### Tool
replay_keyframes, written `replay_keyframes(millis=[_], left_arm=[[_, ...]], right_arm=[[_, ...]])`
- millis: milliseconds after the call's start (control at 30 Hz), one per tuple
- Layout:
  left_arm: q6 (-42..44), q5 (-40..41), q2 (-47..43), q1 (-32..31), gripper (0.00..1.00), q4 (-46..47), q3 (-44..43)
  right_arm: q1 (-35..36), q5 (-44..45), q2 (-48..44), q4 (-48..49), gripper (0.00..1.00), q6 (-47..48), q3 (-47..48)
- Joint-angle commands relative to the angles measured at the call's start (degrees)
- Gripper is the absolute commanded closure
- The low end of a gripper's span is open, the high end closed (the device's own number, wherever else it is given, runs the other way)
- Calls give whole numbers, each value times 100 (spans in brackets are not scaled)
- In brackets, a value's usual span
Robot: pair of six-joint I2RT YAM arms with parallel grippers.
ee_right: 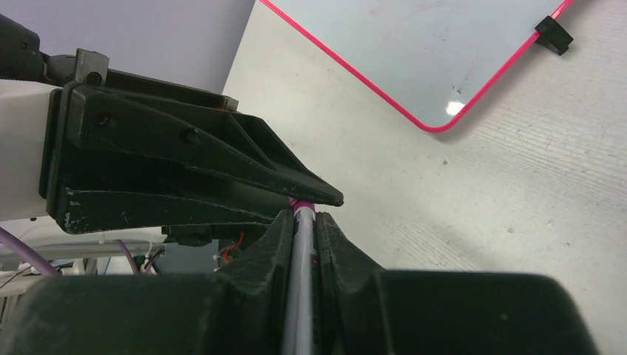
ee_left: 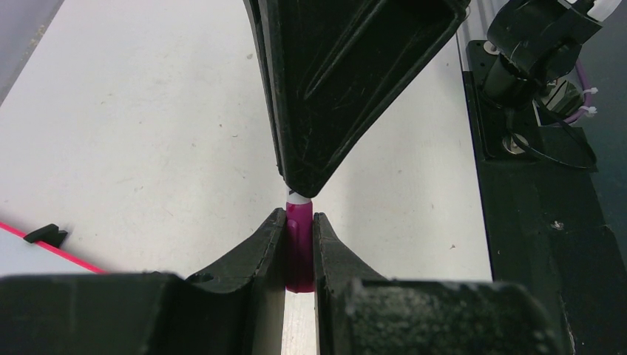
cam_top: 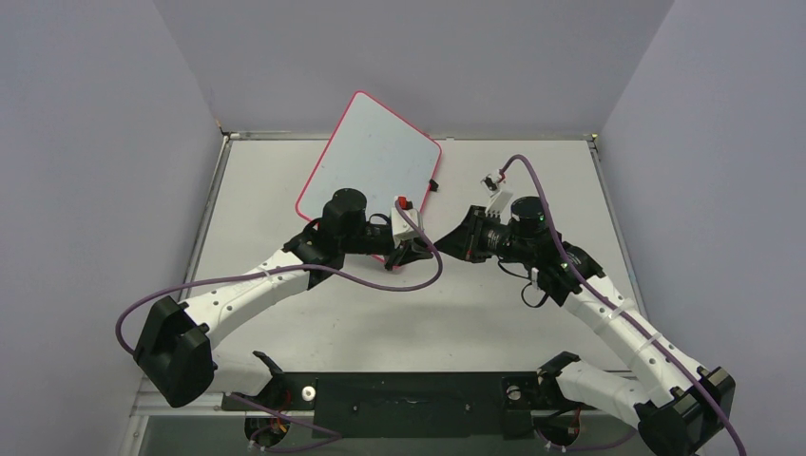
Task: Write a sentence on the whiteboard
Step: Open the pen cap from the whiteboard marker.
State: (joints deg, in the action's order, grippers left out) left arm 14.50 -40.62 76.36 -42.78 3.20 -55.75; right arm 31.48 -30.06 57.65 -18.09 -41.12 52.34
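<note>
The whiteboard point(cam_top: 371, 157) lies tilted at the back left of the table, white with a pink-red rim. No sentence shows on its bare surface point(ee_right: 414, 44). My two grippers meet tip to tip over the table just in front of it. The left gripper point(ee_left: 299, 218) is shut on the magenta cap point(ee_left: 299, 255) of a marker. The right gripper point(ee_right: 303, 218) is shut on the same marker's grey-white barrel point(ee_right: 298, 288). In the top view the left gripper point(cam_top: 411, 253) and the right gripper point(cam_top: 445, 245) hide the marker between them.
A black clip foot point(ee_right: 553, 33) sits on the whiteboard's rim. Purple cables loop from both wrists point(cam_top: 418, 280). Grey walls close in the table on three sides. The black base rail point(cam_top: 409, 389) runs along the near edge.
</note>
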Motion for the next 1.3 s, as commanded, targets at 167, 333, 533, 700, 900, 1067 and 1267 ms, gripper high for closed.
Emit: replay_keyframes(millis=[167, 333, 533, 700, 900, 1067, 1267], left_arm=[[98, -137, -97, -120, 100, 221, -69], [88, 645, -232, -207, 100, 511, 190], [85, 1065, -213, -228, 100, 789, 429], [-27, 1341, -32, -239, 100, 1174, 576], [-180, 1554, 312, -245, 100, 1448, 552], [-903, 1727, 913, -333, 100, 2218, 449], [-2342, 2398, 2050, -657, 100, 3341, 73]], right_arm=[[-7, 180, 4, 360, 100, -254, 34], [-213, 671, -74, 173, 100, -596, 73], [-845, 903, 52, -573, 100, -992, 208], [-1118, 953, 29, -866, 100, -1162, 280], [-1582, 1020, 22, -1312, 100, -930, 481], [-1856, 1949, -233, -1605, 100, -508, 544], [-1926, 3658, -798, -1663, 100, -37, 455]])
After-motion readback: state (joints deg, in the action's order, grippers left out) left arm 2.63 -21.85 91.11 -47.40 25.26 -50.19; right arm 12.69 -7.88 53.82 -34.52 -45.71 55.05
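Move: The left hand already grips the marker's pink cap at its hand point, and the right fingers hold the marker body just above it: the body's grip lies roughly 2 cm to the left hand's right and 3 cm above, and the cap the same distance to the right hand's left and below. From the left hand, the whiteboard's middle is some 30 cm ahead, 15 cm left and 18 cm below; its nearer black clip is about 18 cm ahead, 2 cm left and 20 cm below. Off to the right, the right hand draws the marker body away from the cap, some 14 cm right and 7 forward, sinking slightly and swinging about 40 degrees clockwise. The left hand keeps its pinch on the cap while going down about 8 cm, forward 5 and, late on, a little right, turning slightly counter-clockwise. Both grippers stay shut on their parts. ##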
